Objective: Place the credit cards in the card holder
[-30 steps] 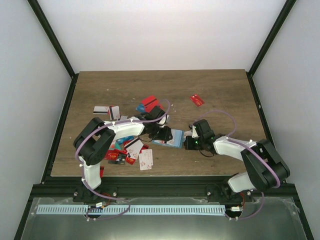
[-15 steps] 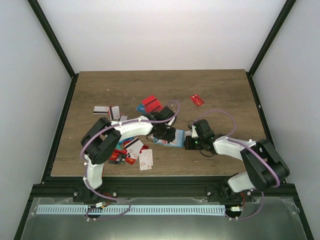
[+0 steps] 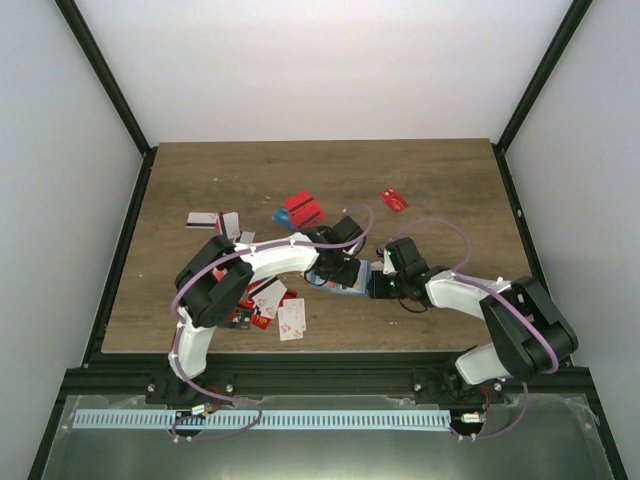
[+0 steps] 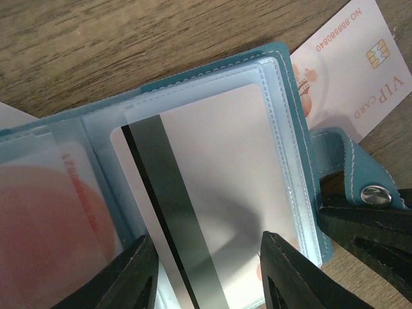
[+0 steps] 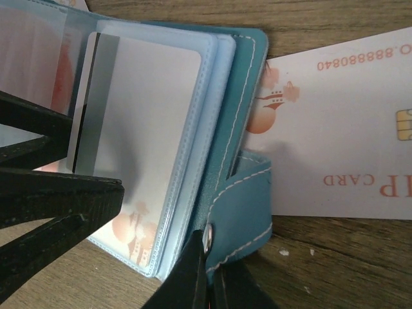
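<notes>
The teal card holder (image 3: 347, 278) lies open on the table between both arms. Its clear pocket (image 4: 283, 129) contains a white credit card (image 4: 212, 167) with a black stripe, seen again in the right wrist view (image 5: 154, 116). My left gripper (image 4: 209, 264) hovers over that card's near end. Its jaws stand apart, one tip by the striped edge, the other over the card's face. My right gripper (image 5: 212, 283) is shut on the holder's snap strap (image 5: 248, 212). A white VIP card (image 4: 347, 71) lies partly under the holder.
Loose credit cards are scattered on the wood: red ones (image 3: 302, 208) behind the holder, one red (image 3: 394, 200) at the back right, a striped pair (image 3: 205, 219) at the left, and a pile (image 3: 265, 298) under the left arm. Black frame rails border the table.
My left gripper has moved right, over the open holder, and its jaws have narrowed a little. The right gripper has kept still on the strap.
</notes>
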Robot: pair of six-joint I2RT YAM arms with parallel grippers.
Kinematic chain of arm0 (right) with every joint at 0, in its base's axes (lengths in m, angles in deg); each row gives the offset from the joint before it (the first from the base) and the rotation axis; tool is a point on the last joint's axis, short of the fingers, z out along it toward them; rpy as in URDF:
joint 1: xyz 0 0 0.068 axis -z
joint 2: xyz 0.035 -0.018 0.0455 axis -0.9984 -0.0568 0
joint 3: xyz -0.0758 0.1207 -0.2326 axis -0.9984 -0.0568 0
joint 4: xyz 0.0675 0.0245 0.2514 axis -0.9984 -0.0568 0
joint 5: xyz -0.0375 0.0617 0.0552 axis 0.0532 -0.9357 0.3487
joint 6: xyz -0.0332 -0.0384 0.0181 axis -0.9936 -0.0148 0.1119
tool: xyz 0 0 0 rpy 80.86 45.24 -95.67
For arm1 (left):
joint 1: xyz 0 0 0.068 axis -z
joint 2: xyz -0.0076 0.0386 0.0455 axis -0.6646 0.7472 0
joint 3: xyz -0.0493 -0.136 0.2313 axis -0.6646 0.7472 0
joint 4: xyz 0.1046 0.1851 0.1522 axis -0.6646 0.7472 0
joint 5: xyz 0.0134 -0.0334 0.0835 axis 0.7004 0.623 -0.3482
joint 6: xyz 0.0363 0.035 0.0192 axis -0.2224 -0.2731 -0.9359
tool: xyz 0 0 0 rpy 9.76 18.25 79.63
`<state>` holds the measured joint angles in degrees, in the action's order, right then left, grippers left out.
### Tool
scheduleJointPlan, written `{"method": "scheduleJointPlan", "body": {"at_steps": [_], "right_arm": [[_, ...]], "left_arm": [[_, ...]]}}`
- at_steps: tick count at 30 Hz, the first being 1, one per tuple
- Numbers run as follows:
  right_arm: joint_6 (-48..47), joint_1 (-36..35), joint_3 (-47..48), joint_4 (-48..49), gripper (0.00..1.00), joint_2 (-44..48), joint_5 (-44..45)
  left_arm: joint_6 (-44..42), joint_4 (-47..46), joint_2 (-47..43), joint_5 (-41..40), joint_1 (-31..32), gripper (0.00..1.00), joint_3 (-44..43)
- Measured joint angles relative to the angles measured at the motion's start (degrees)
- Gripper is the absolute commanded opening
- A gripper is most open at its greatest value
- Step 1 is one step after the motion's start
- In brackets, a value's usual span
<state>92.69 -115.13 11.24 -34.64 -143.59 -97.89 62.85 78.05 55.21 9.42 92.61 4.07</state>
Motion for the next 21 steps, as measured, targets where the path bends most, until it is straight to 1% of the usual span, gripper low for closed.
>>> {"method": "scheduleJointPlan", "body": {"at_steps": [5,9,17,18,19,21], "right_arm": [[-0.11,0.0,0.02,-0.11,0.01,0.0,0.07],[-0.15,0.0,0.26,-0.74,0.01,0.07,0.5],[0.22,0.0,0.26,-3.43,0.23,2.21,3.04],[0.42,0.0,0.26,-3.67,0.25,2.99,3.17],[0.44,0.0,0.28,-4.02,0.26,3.56,3.39],[0.57,0.0,0.46,-5.11,0.27,4.76,3.72]], "left_arm": [[1.22,-0.28,0.0,0.13,0.09,0.48,0.04],[2.12,-1.53,-0.72,0.46,0.09,0.51,1.2],[2.34,-1.9,-6.25,0.44,0.0,0.52,4.74],[2.27,-1.95,-7.1,0.39,-0.04,0.51,5.03],[2.1,-1.99,-8.02,0.39,-0.09,0.48,5.33],[1.73,-2.43,-9.7,0.42,-0.2,0.34,5.99]]}}
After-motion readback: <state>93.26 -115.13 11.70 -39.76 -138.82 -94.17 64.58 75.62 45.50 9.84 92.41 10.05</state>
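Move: Just under the left fingers is the pocketed white credit card with the black stripe, its middle about 2 cm ahead of the left hand and 1 cm below. The card holder's other page, with the red-dot card, is some 7 cm left and 2 cm ahead; the holder's snap strap is about 6 cm right, level. For the right hand, the strap is at its shut fingertips; the striped card lies 5 cm left and 3 cm ahead, the loose VIP card 4 cm right and 5 cm ahead. Lifting off the pocketed striped card after a brief stay, the left hand rises about 4 cm over the card holder, easing a little left and back with its fingers still half open. The right hand, at first still pinching the snap strap, opens its fingers about a quarter, lets go of the strap and draws off just over 1 cm to the right and up. ##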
